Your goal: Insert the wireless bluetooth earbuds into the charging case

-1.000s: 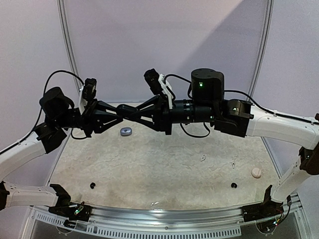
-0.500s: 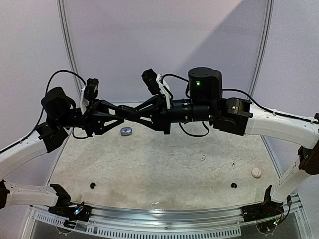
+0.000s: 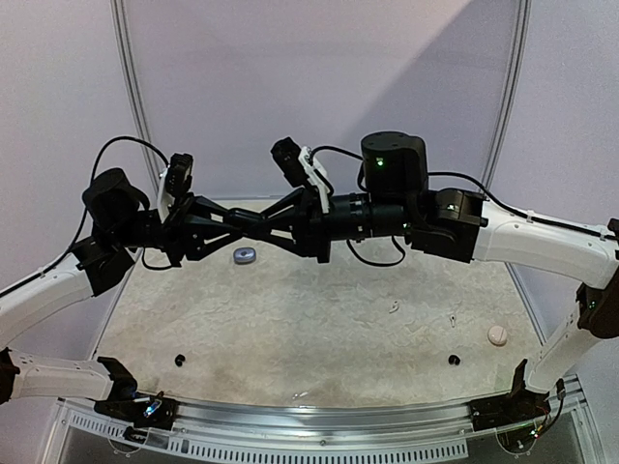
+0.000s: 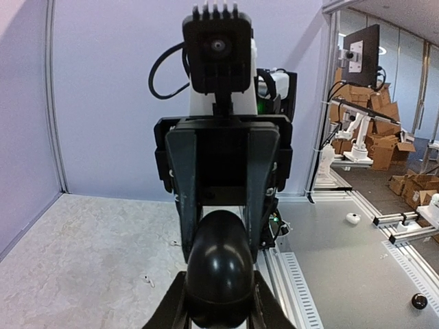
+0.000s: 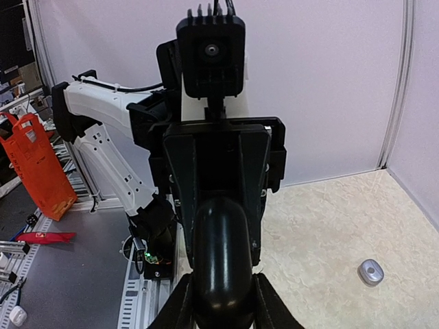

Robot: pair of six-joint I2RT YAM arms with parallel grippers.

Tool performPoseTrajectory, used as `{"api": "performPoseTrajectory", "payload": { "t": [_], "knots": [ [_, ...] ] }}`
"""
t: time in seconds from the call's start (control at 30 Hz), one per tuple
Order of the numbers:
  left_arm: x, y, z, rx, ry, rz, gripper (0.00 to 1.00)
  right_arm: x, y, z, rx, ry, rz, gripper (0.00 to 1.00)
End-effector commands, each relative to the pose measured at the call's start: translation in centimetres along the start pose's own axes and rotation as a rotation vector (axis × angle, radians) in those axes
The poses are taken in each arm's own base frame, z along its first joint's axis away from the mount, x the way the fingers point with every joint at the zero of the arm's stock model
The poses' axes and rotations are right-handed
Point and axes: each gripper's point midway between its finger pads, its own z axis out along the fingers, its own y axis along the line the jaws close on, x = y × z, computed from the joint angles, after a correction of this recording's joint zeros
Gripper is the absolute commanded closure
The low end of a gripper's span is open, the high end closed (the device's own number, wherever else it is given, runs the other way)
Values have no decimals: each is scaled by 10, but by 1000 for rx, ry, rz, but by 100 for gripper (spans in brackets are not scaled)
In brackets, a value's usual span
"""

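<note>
A glossy black charging case [image 4: 219, 274] hangs in mid-air above the back of the table. Both grippers meet head-on around it. My left gripper [image 4: 219, 314] is shut on its near end, and the right arm's fingers [image 4: 180, 205] flank its far end. In the right wrist view the same case [image 5: 221, 264] sits between my right gripper's fingers. From above, the case shows between the fingers. Two small white earbuds [image 3: 394, 308] [image 3: 453, 319] lie on the table at the right, apart from both grippers.
A small grey-blue case [image 3: 244, 255] lies on the table under the joined grippers and also shows in the right wrist view [image 5: 370, 272]. A pale round case [image 3: 497, 334] sits near the right edge. Two small black dots [image 3: 179, 361] [image 3: 454, 360] lie near the front rail.
The joined grippers have barely moved with the case between them. Nothing on the table has moved.
</note>
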Motion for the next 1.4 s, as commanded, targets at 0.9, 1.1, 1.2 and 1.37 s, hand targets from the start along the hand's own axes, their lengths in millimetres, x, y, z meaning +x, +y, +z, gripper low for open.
{"api": "performPoseTrajectory", "payload": {
  "t": [0.9,1.1,1.2,1.37],
  "knots": [
    [12,-12,-2,22,86,149,100,-6,-51,-13,279,28,83,59],
    [9,-4,-2,-26,55,73,100,6,-40,-4,196,64,99,54],
    [9,4,-2,-68,45,12,100,4,-39,-4,193,60,103,52],
    [13,5,-3,-73,48,-7,100,1,-42,-6,212,49,103,51]
  ]
}}
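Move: The closed black charging case hangs between the two grippers, gripped from both ends, its middle about 2 cm to the left of the right hand and about 2 cm to the right of the left hand. From the right hand, the grey case on the table is some 23 cm ahead, 13 cm to the left and 36 cm below; a black earbud lies roughly 3 cm back, 24 cm to the left and equally low. The right hand lets go of its end of the case by opening its fingers about a quarter of their range, then travels about 4 cm forward, dipping a little on the way and turning some 15 degrees clockwise, so that its rear finger ends in the gap between lid and base with the lid between its two fingers. The left hand keeps its grip on the base, sinking 3 cm with a slight tilt and then coming back up about half of that, working against the right finger as the lid is levered towards the front. ##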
